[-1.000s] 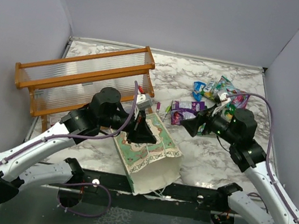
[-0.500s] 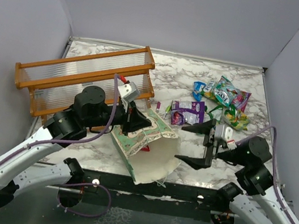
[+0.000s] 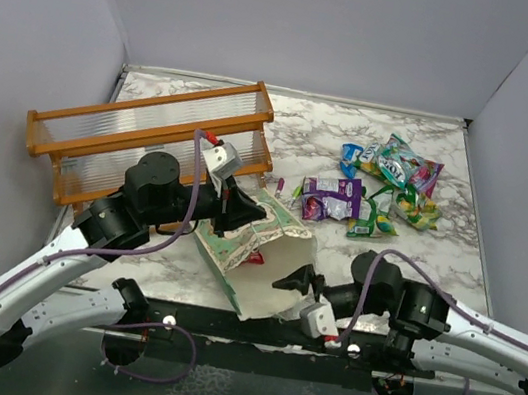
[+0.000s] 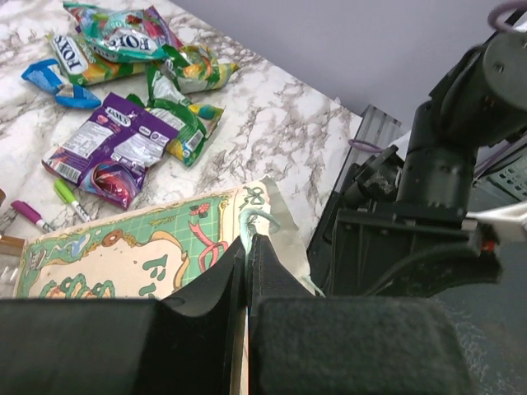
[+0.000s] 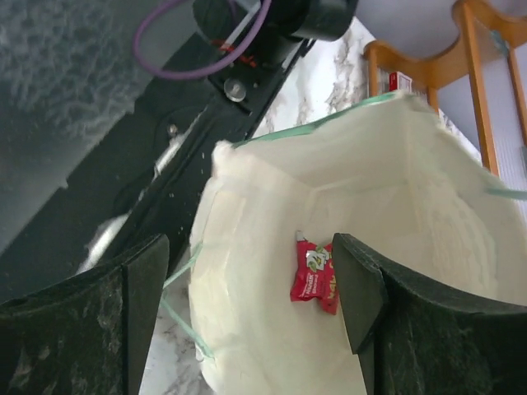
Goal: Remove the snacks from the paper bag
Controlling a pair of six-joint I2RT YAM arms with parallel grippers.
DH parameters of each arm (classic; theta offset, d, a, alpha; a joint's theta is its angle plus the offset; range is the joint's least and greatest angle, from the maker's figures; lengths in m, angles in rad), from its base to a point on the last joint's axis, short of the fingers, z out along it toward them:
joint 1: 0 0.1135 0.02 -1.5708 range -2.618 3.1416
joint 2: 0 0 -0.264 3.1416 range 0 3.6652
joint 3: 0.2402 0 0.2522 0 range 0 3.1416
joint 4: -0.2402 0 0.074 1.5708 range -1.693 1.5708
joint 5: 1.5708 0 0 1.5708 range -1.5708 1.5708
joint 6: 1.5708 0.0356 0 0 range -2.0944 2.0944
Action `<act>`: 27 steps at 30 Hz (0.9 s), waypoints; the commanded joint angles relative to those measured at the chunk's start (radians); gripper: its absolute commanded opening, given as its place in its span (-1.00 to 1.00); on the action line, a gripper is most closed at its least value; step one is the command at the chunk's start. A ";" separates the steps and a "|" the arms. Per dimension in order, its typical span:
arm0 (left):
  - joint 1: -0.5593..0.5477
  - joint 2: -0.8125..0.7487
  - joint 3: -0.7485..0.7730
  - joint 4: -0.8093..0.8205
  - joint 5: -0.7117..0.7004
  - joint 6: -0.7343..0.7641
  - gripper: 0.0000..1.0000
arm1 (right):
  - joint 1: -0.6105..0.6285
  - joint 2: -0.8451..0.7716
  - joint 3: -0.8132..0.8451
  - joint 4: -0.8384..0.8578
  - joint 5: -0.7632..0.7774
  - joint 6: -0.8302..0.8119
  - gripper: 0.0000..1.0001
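The mint-green paper bag (image 3: 278, 235) lies on its side, its cream mouth facing the near edge. My left gripper (image 3: 257, 216) is shut on its upper rim by the string handle, seen pinched in the left wrist view (image 4: 249, 244). My right gripper (image 3: 306, 300) is open just in front of the mouth, with the bag's opening (image 5: 272, 354) between its fingers. One red snack packet (image 5: 315, 274) lies deep inside. Other snacks sit on the marble beyond: purple (image 3: 332, 197), teal-white (image 3: 399, 164), blue (image 3: 352, 155), green-yellow (image 3: 372, 220).
An orange wooden rack (image 3: 153, 133) stands at the back left, behind the bag. A pink pen (image 3: 280, 188) and a green pen (image 3: 295, 196) lie between the bag and the purple packet. The black base rail (image 3: 223, 322) runs just below the bag's mouth.
My right arm swung from the snack pile down to the near edge and now faces the bag's mouth. My left gripper pulled the bag's rim back and up, opening the mouth.
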 commanded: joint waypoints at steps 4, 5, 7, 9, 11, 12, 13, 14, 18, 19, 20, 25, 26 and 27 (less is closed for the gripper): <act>0.003 -0.026 0.005 0.044 0.017 -0.018 -1.00 | 0.088 0.099 0.009 -0.026 0.296 -0.229 0.35; 0.002 -0.029 0.002 0.049 0.025 -0.020 -1.00 | 0.091 0.117 0.011 -0.025 0.313 -0.244 0.36; 0.002 -0.032 -0.005 0.056 0.040 -0.025 -1.00 | 0.092 0.154 0.025 -0.028 0.333 -0.267 0.36; 0.002 -0.036 -0.013 0.064 0.053 -0.027 -1.00 | 0.093 0.196 0.045 -0.033 0.345 -0.282 0.33; 0.003 -0.036 -0.020 0.072 0.063 -0.032 -1.00 | 0.094 0.251 0.065 -0.036 0.359 -0.290 0.27; 0.003 -0.036 -0.025 0.078 0.067 -0.034 -1.00 | 0.095 0.269 0.067 -0.026 0.373 -0.298 0.26; 0.003 -0.036 -0.028 0.082 0.074 -0.037 -1.00 | 0.096 0.287 0.069 -0.015 0.384 -0.303 0.25; 0.002 -0.037 -0.032 0.089 0.083 -0.040 -1.00 | 0.096 0.302 0.070 -0.002 0.392 -0.308 0.23; 0.002 -0.043 -0.036 0.094 0.118 -0.045 -1.00 | 0.096 0.340 0.057 0.071 0.419 -0.315 0.17; 0.002 -0.045 -0.036 0.091 0.122 -0.045 -1.00 | 0.096 0.351 0.053 0.082 0.430 -0.315 0.16; 0.002 -0.051 -0.036 0.089 0.127 -0.044 -1.00 | 0.096 0.365 0.051 0.093 0.446 -0.314 0.12; 0.002 -0.075 -0.041 0.080 0.138 -0.045 -1.00 | 0.095 0.408 0.052 0.150 0.491 -0.272 0.07; 0.002 -0.076 -0.042 0.083 0.140 -0.046 -1.00 | 0.096 0.419 0.055 0.161 0.496 -0.262 0.05; 0.002 -0.077 -0.042 0.084 0.142 -0.050 -1.00 | 0.096 0.429 0.060 0.171 0.500 -0.254 0.03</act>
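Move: The small red snack lies in the tipped bag about 9 cm ahead of the right hand, 11 cm to its left and 16 cm below. The bag's mouth is just 3 cm ahead and 3 cm left, 8 cm lower; the purple snack lies roughly 25 cm ahead, 8 cm right and 18 cm below. From the left hand, the red snack is about 2 cm back, straight below by some 29 cm. Right hand sinks forward some 11 cm into the bag towards the red snack, fingers narrowing; left keeps the handle. ##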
